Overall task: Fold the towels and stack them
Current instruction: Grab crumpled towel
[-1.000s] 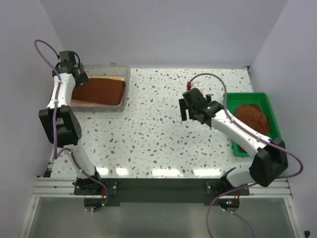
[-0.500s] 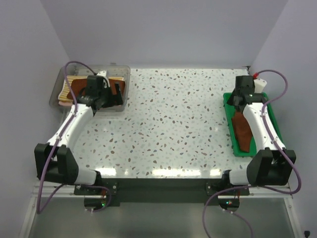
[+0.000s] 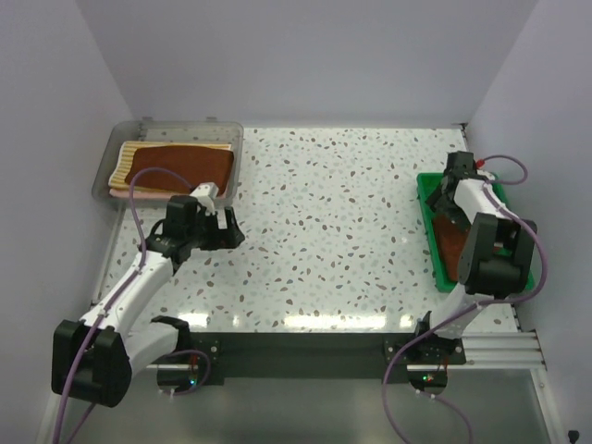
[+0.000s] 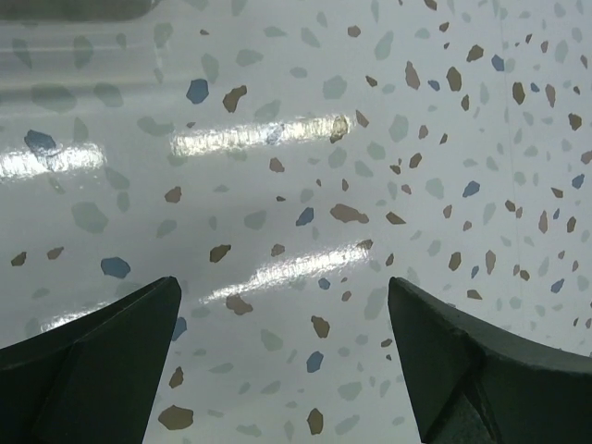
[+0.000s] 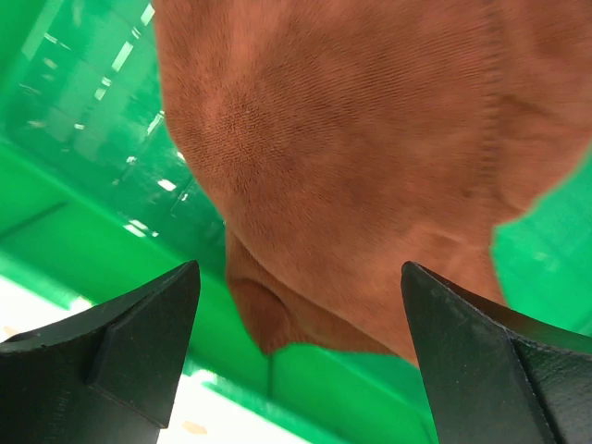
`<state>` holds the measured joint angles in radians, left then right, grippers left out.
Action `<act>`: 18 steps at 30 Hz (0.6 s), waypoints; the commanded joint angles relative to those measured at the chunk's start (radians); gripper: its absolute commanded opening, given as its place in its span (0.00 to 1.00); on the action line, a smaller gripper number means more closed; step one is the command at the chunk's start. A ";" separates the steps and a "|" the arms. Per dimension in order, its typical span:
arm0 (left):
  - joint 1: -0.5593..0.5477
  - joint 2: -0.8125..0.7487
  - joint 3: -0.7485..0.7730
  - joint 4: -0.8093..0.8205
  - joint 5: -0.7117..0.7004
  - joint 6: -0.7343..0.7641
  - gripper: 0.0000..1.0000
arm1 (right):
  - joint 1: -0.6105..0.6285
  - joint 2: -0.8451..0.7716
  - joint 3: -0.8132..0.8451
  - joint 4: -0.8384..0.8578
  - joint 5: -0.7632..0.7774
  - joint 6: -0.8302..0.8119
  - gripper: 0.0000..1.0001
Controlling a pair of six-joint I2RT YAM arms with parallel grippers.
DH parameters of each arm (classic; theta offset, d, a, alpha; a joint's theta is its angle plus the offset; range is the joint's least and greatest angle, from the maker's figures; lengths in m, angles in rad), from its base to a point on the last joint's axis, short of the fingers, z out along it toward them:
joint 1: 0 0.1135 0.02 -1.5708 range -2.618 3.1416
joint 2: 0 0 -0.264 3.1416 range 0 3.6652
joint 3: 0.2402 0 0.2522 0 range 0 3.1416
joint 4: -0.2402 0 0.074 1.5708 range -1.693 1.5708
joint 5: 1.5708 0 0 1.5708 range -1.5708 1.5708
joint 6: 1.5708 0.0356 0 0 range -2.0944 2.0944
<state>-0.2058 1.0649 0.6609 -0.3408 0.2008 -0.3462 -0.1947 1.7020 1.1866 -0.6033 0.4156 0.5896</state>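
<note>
A rust-brown towel (image 3: 180,166) lies on top of the stack in the clear grey bin (image 3: 236,139). A yellow-and-white striped towel (image 3: 123,164) and a salmon-pink one (image 3: 118,193) peek out at the stack's left edge. Another rust-brown towel (image 3: 451,248) lies crumpled in the green tray (image 3: 427,199). My right gripper (image 3: 450,196) hangs low over that tray's far end. In the right wrist view its jaws (image 5: 301,273) stand open on either side of a corner of this towel (image 5: 351,157). My left gripper (image 3: 218,232) is open over bare table (image 4: 277,185), in front of the bin.
The speckled white table (image 3: 324,222) stretches between the bin at the far left and the tray at the right edge. The tray's green wall (image 5: 83,213) runs close beside my right fingers. Enclosure walls stand on both sides.
My left arm has pulled back out of the bin and now hovers over the table in front of it. My right gripper has come down closer onto the brown towel in the tray.
</note>
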 commanded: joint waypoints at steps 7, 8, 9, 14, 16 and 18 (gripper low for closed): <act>-0.007 -0.031 -0.038 0.131 -0.009 0.052 1.00 | -0.034 0.131 -0.033 0.106 -0.110 0.003 0.75; -0.007 -0.031 -0.040 0.129 -0.017 0.053 1.00 | -0.034 0.142 -0.038 0.109 -0.116 -0.002 0.71; -0.007 -0.029 -0.038 0.128 -0.023 0.055 1.00 | -0.034 0.146 -0.048 0.112 -0.124 -0.014 0.60; -0.007 -0.020 -0.032 0.123 -0.058 0.056 1.00 | -0.037 0.134 -0.079 0.125 -0.113 -0.051 0.19; -0.007 -0.020 -0.033 0.125 -0.063 0.056 1.00 | -0.037 0.099 -0.074 0.116 -0.110 -0.069 0.01; -0.007 -0.010 -0.034 0.122 -0.067 0.053 1.00 | -0.037 0.049 -0.053 0.102 -0.097 -0.086 0.00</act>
<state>-0.2062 1.0538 0.6106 -0.2695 0.1566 -0.3172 -0.2359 1.8011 1.1400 -0.5030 0.3542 0.5217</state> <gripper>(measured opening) 0.997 0.052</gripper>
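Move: The crumpled brown towel lies in the green tray under the open right gripper, its middle about 6 cm to the right, 4 cm back and some 5 cm down. Its near-left part is almost straight below the fingers. The tray's left rim runs about 7 cm to the left, level with the hand, and its far rim is some 11 cm ahead and 3 cm right. From the left hand the towel lies about 64 cm right, 2 cm ahead and 9 cm down. Sink the right gripper almost straight down, about 5 cm, onto the left part of the crumpled towel, keeping the fingers pointing down and to the right. As the descent runs out, close the fingers from nearly wide open to almost shut so the tips pinch a fold of the cloth, and hold there with barely any lift. ##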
